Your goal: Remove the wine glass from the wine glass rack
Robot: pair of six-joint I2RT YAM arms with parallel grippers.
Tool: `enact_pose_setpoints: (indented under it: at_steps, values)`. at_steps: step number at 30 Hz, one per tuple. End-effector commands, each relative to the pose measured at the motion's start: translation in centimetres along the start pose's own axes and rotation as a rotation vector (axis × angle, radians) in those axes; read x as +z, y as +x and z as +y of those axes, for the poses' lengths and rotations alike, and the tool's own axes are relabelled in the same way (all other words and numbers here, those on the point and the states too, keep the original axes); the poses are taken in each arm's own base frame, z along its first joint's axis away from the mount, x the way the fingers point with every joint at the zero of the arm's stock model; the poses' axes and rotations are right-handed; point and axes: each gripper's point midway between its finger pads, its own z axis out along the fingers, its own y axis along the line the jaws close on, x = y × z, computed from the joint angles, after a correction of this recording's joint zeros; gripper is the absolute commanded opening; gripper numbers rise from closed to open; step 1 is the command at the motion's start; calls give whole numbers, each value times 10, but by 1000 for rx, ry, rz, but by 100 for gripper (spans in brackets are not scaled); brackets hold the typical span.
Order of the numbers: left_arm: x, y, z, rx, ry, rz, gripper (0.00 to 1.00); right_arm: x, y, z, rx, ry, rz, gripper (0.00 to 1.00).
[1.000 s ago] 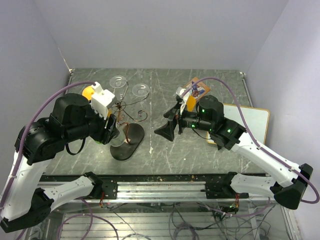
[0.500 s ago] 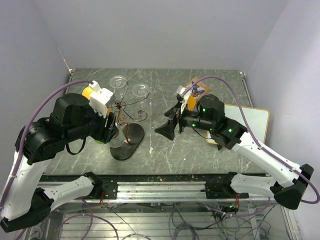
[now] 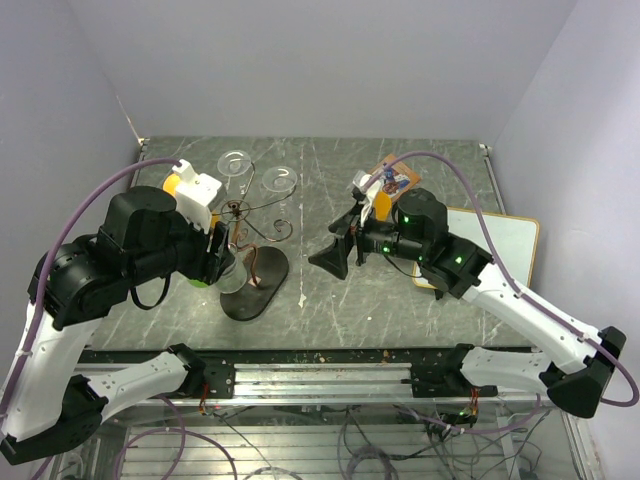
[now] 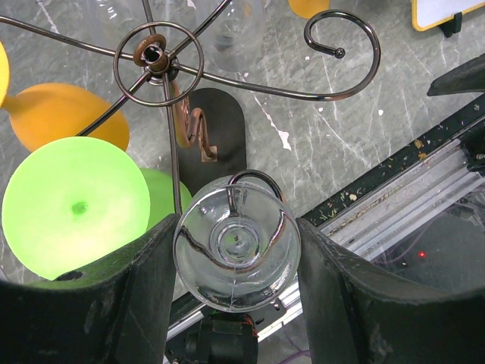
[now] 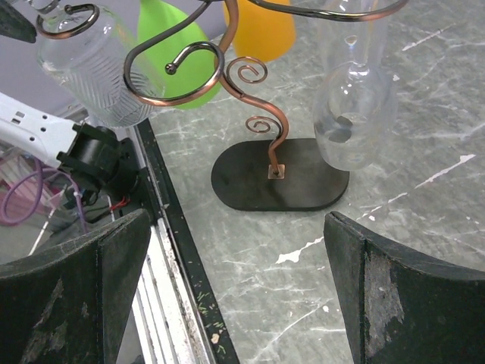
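A clear wine glass [image 4: 236,265] hangs upside down from a curled arm of the copper wire wine glass rack [image 4: 158,57]. My left gripper [image 4: 235,246] is shut on its foot, one dark finger pressed to each side. From above, that gripper [image 3: 226,266] sits at the front left of the rack [image 3: 240,210], over the dark oval base [image 3: 256,284]. My right gripper [image 3: 335,256] hovers open to the right of the rack with nothing between its fingers [image 5: 394,296], and its view looks at the base [image 5: 250,182].
More clear glasses [image 3: 235,162] [image 3: 281,180] hang from the far arms, another one [image 5: 356,114] nearer the right gripper. A green glass [image 4: 68,205] and an orange glass [image 4: 61,114] hang on the left. A yellow-edged white board [image 3: 500,240] lies at the right. The table's metal front rail [image 3: 320,375] is close.
My left wrist has barely moved, with the glass between its fingers. The right arm has barely moved.
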Motion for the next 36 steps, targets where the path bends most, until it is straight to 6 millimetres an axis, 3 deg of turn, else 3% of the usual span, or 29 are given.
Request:
enact_pose_setpoints:
  at_steps: [1, 5, 13, 20, 27, 33, 36]
  values:
    - [-8, -14, -2, -5, 15, -71, 7, 3, -22, -4, 32, 43, -62, 97]
    - [-5, -14, -6, 0, 33, -72, 7, 7, -36, -16, 255, 143, -125, 97]
    - [-5, -12, -6, 3, 35, -64, 7, 14, -68, 26, 526, -91, -220, 91]
    - [-7, -12, -6, -7, 33, -71, 7, 41, -60, 27, 632, -132, -153, 76]
    - [-8, -12, -6, -13, 32, -69, 7, 53, -56, 27, 666, -161, -151, 59]
    - [-6, -15, -9, -9, 51, -76, 7, 59, -47, 31, 696, -197, -125, 31]
    - [-5, -13, -8, -2, 45, -69, 7, 61, -40, 27, 717, -172, -111, 30]
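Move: The rack's empty curled hook lies some 8 cm to the right hand's left, barely 1 cm ahead and about 4 cm above it. The rack hub is roughly 16 cm left and 6 cm ahead. A hanging clear glass lies about 10 cm farther out than the hook, and the clear wine glass in the left fingers is some 17 cm left and 2 cm back. From the left hand, the hook is about 11 cm right and 3 cm ahead. Leftward, about 6.5 cm, and some 3.5 cm up after an arcing rise and dip, the right hand goes to the rack's empty hook. It rolls about 35 degrees, forward side down, tips its fingertips up some 20 degrees, and closes from wide open to about a third around the hook's curl. The left hand stays still, keeping its pinch on the glass's foot. ##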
